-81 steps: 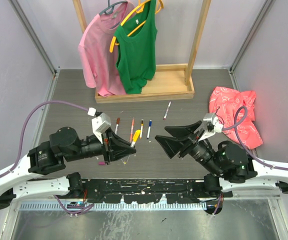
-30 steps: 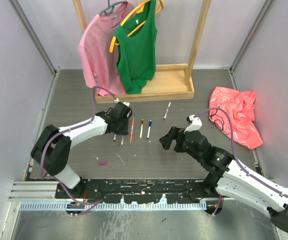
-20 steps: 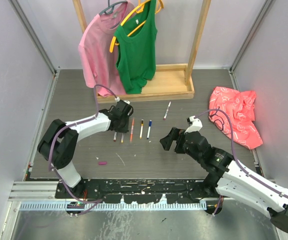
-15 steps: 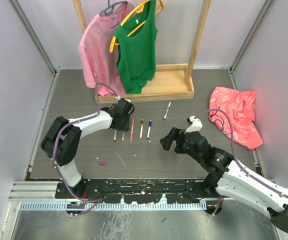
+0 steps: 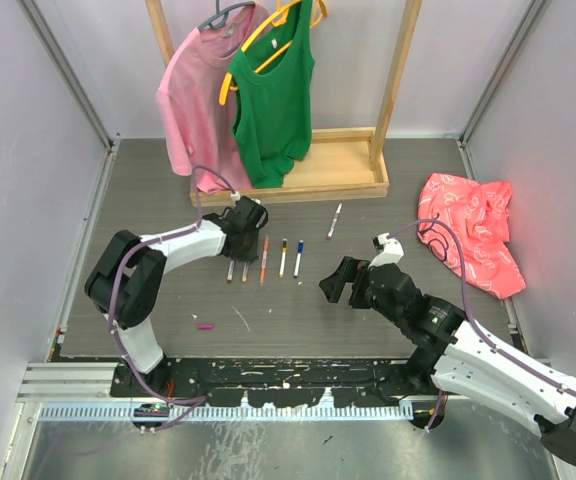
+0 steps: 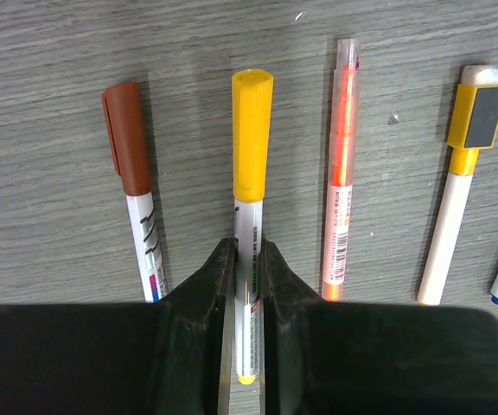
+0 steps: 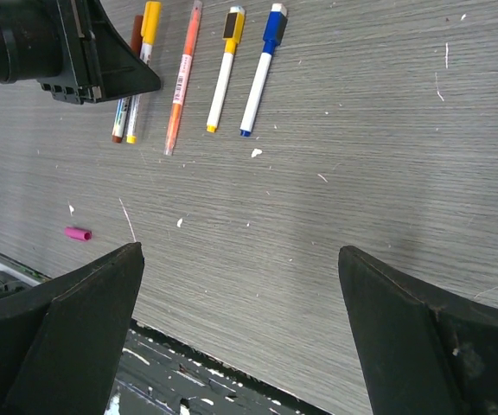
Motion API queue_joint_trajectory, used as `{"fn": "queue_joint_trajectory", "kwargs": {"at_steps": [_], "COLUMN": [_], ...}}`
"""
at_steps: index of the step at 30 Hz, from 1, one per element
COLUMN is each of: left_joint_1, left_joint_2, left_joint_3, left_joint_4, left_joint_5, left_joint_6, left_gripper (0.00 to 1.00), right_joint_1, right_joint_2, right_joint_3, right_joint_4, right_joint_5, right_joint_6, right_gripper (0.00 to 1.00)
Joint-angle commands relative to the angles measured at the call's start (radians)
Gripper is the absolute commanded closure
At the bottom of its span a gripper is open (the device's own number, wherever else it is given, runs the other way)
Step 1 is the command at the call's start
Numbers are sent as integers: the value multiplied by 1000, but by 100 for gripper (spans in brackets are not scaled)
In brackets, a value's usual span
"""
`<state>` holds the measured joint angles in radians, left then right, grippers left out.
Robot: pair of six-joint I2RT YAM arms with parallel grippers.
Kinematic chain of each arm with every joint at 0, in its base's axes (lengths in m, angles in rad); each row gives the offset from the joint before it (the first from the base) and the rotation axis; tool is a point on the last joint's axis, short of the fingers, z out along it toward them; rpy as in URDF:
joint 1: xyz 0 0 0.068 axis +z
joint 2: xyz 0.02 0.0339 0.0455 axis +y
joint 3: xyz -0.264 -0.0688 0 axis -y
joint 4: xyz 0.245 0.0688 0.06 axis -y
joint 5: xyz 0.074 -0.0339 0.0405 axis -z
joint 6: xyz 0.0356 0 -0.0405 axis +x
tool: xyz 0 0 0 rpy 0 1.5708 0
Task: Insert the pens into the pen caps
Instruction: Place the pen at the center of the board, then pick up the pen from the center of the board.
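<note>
My left gripper (image 6: 247, 259) is shut on the white barrel of a yellow-capped pen (image 6: 252, 121), which lies in line with a row of capped pens on the grey table. A brown-capped pen (image 6: 128, 147) lies to its left and an orange pen (image 6: 344, 156) to its right. Further right lie a pen with a yellow-and-black cap (image 6: 474, 121) and a blue-capped pen (image 7: 263, 69). From above, the left gripper (image 5: 240, 228) sits over the row's far end. One more pen (image 5: 334, 220) lies apart. A loose magenta pen cap (image 5: 205, 325) lies near the front. My right gripper (image 7: 240, 251) hangs open over bare table.
A wooden clothes rack (image 5: 288, 185) with a pink shirt (image 5: 198, 100) and a green top (image 5: 273, 100) stands at the back. A crumpled red cloth (image 5: 473, 235) lies at the right. Walls close in on both sides, and a metal rail (image 5: 288, 385) runs along the front.
The left arm has carried the yellow-capped pen from near the base out to the row, its elbow still shifting. The right arm came down, then held still with its jaws wide.
</note>
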<state>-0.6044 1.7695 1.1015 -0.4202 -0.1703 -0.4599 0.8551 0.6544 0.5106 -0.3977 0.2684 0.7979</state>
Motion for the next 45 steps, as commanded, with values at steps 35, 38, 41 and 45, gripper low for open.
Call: {"fn": "queue_joint_trajectory", "kwargs": {"at_steps": [35,38,41,45], "left_joint_1": [32,32,32,32], "left_joint_2": [-586,-730,-883,-1028], "left_joint_3": [27,-43,-134,-172], "left_joint_4": [-89,-119,-124,-203], "left_joint_5": [122,132,163,166], "left_joint_6": [142,171,189,213], "left_gripper": [62,58,53,52], "right_joint_1": [-2,-2,-6,-42], "right_joint_2": [70,139,278,457], "right_joint_3": [170,234,315,420], "right_joint_4": [-142,-174,-201,-214], "right_joint_5": [86,123,147,163], "right_joint_6": [-70,-102,-174,-232], "right_gripper": [6,13,19,24]}}
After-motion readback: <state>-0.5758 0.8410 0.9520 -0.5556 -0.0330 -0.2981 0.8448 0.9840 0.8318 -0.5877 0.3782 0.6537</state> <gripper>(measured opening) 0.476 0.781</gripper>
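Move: The yellow-capped pen is still pinched in the left hand, its middle about 1 cm ahead of the finger pads, low over the board. From that hand the brown-capped pen lies some 5 cm to the left and 1 cm ahead; the orange pen about 3 cm to the right and the black-and-yellow-capped pen 8 cm to the right, both also 1 cm ahead. From the right hand, the yellow-capped pen is about 13 cm ahead, 20 cm left and 12 cm below. The yellow-capped pen is let go between the brown and orange ones: the left hand sinks half a centimetre while its fingers part, then lifts quickly some 22 cm, swings back about 8 cm and left, tipping its fingertips up and forward by roughly 30 degrees and opening to about half. Late on, the right hand, empty, goes forward 3 to 4 cm and a little up, rolling its left side down and closing partway. ##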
